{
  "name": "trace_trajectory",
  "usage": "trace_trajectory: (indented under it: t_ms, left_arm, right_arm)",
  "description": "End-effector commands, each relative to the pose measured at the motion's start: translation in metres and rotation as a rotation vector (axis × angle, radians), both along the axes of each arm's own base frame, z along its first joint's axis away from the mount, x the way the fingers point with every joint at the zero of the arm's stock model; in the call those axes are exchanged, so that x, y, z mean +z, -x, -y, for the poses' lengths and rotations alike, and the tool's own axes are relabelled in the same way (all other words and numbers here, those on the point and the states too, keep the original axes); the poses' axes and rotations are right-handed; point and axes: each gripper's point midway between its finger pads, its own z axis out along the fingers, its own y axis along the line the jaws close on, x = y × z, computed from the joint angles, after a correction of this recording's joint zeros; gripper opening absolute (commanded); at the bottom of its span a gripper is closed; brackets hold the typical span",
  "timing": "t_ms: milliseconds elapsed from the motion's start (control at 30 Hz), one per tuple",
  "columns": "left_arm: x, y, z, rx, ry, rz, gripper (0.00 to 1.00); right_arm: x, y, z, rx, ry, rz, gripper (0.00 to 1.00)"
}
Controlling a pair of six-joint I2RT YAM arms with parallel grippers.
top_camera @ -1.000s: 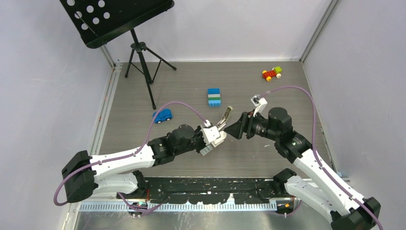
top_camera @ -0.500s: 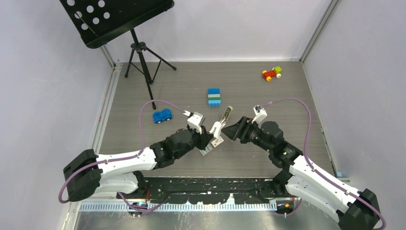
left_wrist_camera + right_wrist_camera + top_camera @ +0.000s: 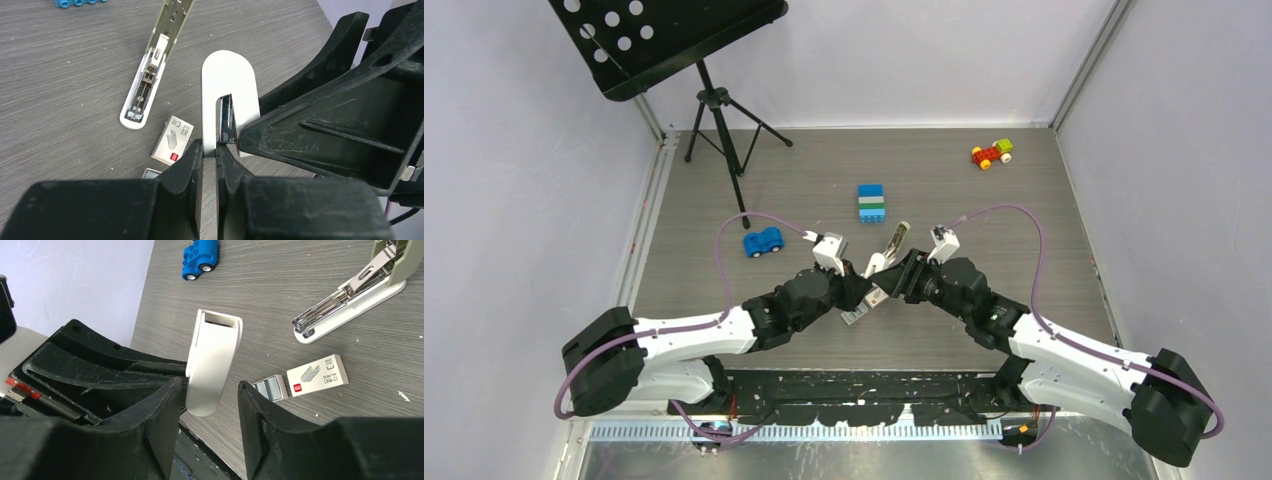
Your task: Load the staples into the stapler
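The stapler (image 3: 894, 240) lies swung open on the table, its beige top (image 3: 172, 20) folded back from its white base (image 3: 350, 300). Near it, the strip of staples (image 3: 270, 388) lies flat beside a small white red-marked box (image 3: 317, 375). My left gripper (image 3: 210, 150) is shut on the lower end of a white curved clip-like piece (image 3: 227, 75), holding it upright above the table. My right gripper (image 3: 209, 386) is open, one finger on either side of that same white piece (image 3: 212, 365). A gap shows between the piece and the right-hand finger. The two grippers meet at mid-table (image 3: 879, 280).
A blue toy car (image 3: 763, 241) sits behind the left arm. A blue, white and green block stack (image 3: 871, 203) stands behind the stapler. A red, yellow and green toy car (image 3: 991, 153) is at the back right, and a black music stand (image 3: 714, 100) at the back left.
My right arm has swung left until its fingers straddle the white piece, and its jaws have narrowed. The left arm shifted slightly at first, then held still with the piece.
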Motion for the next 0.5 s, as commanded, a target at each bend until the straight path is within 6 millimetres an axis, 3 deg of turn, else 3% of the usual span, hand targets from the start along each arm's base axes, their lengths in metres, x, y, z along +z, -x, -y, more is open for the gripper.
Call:
trace_trajectory:
  t_ms: [0, 133, 333, 467]
  left_arm:
    - [0.028, -0.007, 0.004, 0.038, 0.099, 0.038, 0.00]
    - [0.027, -0.008, 0.001, 0.045, 0.088, 0.041, 0.00]
    - [0.021, -0.011, -0.011, 0.062, 0.013, 0.081, 0.00]
    - [0.012, -0.013, -0.029, 0.069, -0.113, 0.144, 0.00]
  right_arm:
    - [0.026, -0.014, -0.005, -0.051, -0.063, 0.064, 0.47]
    - [0.024, -0.013, -0.008, -0.041, -0.063, 0.055, 0.34]
    - [0.028, -0.009, -0.011, -0.006, -0.046, 0.060, 0.02]
    - [0.029, -0.004, -0.002, 0.002, 0.018, 0.053, 0.00]
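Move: The white staple remover, still pinched in the left fingers, sits between the right hand's open fingers, its middle about 2 cm ahead, 1 cm left and 1 cm above; from the left hand it is some 2 cm ahead and 2 cm right. Roughly 13 cm below the right hand lie the staple box, 6 cm ahead, the staple strips, 2 cm ahead and 4 cm left, and the open stapler, 14 cm ahead and 2 cm right. Shut the right gripper from about half open until its fingers pinch the white staple remover from both sides, easing that hand only about half a centimetre left and up. Keep the left fingers closed on their end of the remover and, towards the finish, shift the left hand about 1 cm left and slightly forward. ##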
